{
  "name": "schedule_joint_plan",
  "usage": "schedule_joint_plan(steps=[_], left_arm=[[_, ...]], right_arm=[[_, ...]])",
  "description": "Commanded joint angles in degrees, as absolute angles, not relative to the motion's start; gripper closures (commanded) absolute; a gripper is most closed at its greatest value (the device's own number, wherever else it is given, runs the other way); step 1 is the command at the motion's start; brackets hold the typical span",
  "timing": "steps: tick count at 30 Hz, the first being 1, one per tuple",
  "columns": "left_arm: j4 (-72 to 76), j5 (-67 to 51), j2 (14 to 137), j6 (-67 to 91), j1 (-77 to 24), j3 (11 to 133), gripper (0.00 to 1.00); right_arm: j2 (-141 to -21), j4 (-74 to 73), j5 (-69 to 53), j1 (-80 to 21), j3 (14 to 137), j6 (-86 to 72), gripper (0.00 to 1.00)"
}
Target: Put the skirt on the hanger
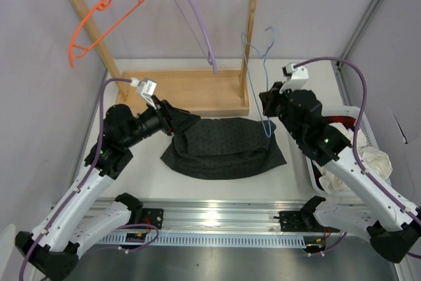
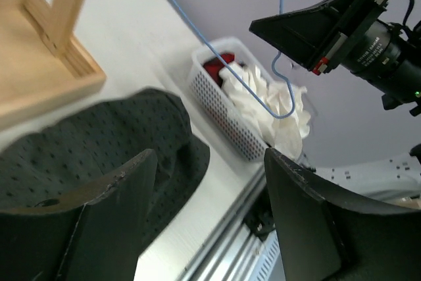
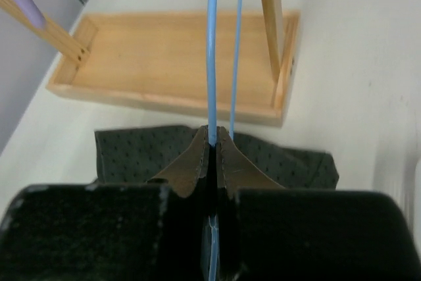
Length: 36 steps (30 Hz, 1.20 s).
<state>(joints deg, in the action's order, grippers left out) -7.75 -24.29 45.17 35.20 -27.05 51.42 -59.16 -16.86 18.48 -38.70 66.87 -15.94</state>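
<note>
The skirt (image 1: 223, 148), dark grey with tiny pale dots, lies rumpled on the table in front of the wooden rack. My right gripper (image 1: 266, 106) is shut on the thin light-blue wire of the hanger (image 1: 265, 70) and holds it upright over the skirt's right end, hook upward. In the right wrist view the fingertips (image 3: 197, 156) pinch the hanger wire (image 3: 212, 51) above the skirt (image 3: 131, 156). My left gripper (image 1: 186, 122) is part open in the air, well above the skirt. Its fingers (image 2: 112, 215) stand wide apart with nothing between them, the skirt (image 2: 85, 149) far below and the hanger (image 2: 217, 57) beyond.
A wooden rack (image 1: 184, 90) stands at the back with an orange hanger (image 1: 105, 14) and a purple hanger (image 1: 194, 18) on its bar. A white basket (image 1: 360, 137) at the right holds white cloth (image 2: 263, 97) and dark red cloth (image 2: 220, 64).
</note>
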Motion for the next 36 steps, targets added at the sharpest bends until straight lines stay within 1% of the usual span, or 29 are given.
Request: schedule_joint_plan(steps=[1,4,10,11,15,17,21,29,33,36], left_arm=[[-4.23,-18.56,46.40,36.04,-33.46,49.05,0.28],[-1.85,-13.90,49.12,36.21,-39.17,48.34,0.28],[3.25,-3.71,58.07,39.11,-47.79,50.53,0.28],[3.51,-2.04,59.31,40.24,-48.42,52.02,0.28],[1.50,4.29,65.91,43.07,-50.27,57.73,0.28],[1.76,7.46,69.16,43.50,-51.94,58.97,0.28],[3.34,9.31,73.64,44.12,-53.61,63.44,0.28],[6.32,9.93,79.01,43.68,-55.28,68.02,0.28],[2.30,13.26,82.17,42.28,-56.51,72.24,0.28],[2.37,14.15,83.84,42.10,-56.95,73.83,0.28]], right_arm=[[-55.55,-21.17,28.64,-44.45,60.41,-20.39,1.00],[-52.65,-22.85,32.95,-48.76,55.48,-22.67,1.00],[-51.15,-26.01,44.11,-58.61,51.07,-26.80,1.00],[-51.24,-26.54,46.64,-60.89,50.54,-27.07,1.00],[-51.50,-28.03,50.44,-64.41,50.36,-28.74,1.00],[-51.59,-28.12,50.62,-64.77,50.19,-28.83,1.00],[-52.47,-28.39,50.45,-65.39,49.92,-29.35,1.00],[-53.35,-28.30,50.54,-65.48,50.27,-29.00,1.00],[-54.14,-28.48,50.54,-65.57,50.71,-29.09,1.00],[-54.23,-28.30,50.19,-65.74,50.80,-29.18,1.00]])
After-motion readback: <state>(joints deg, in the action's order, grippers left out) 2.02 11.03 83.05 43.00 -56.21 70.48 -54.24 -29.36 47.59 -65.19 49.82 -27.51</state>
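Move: From the left hand, open and empty, the neck of the blue hanger is about 20 cm to the right, some 12 cm ahead and 12 cm above; the skirt's middle lies roughly 10 cm to the right, 3 cm ahead and 32 cm below. The right hand already grips that hanger by one shoulder: the skirt's middle is about 9 cm to its left, 5 cm back and 33 cm below, and the rack base some 24 cm left and 16 cm ahead, as low as the skirt. The left hand, fingers kept wide open, swings about 18 cm to the right to meet the blue hanger near its neck and hook, dipping some 8 cm before rising a little, and reaching about 5 cm forward in the later part. Meanwhile the right hand keeps its pinch on the hanger's shoulder and brings it about 13 cm down and 9 cm back towards the skirt, its left side rolling down some 15 degrees and its fingers tipping down a little, then all but stops halfway through. ##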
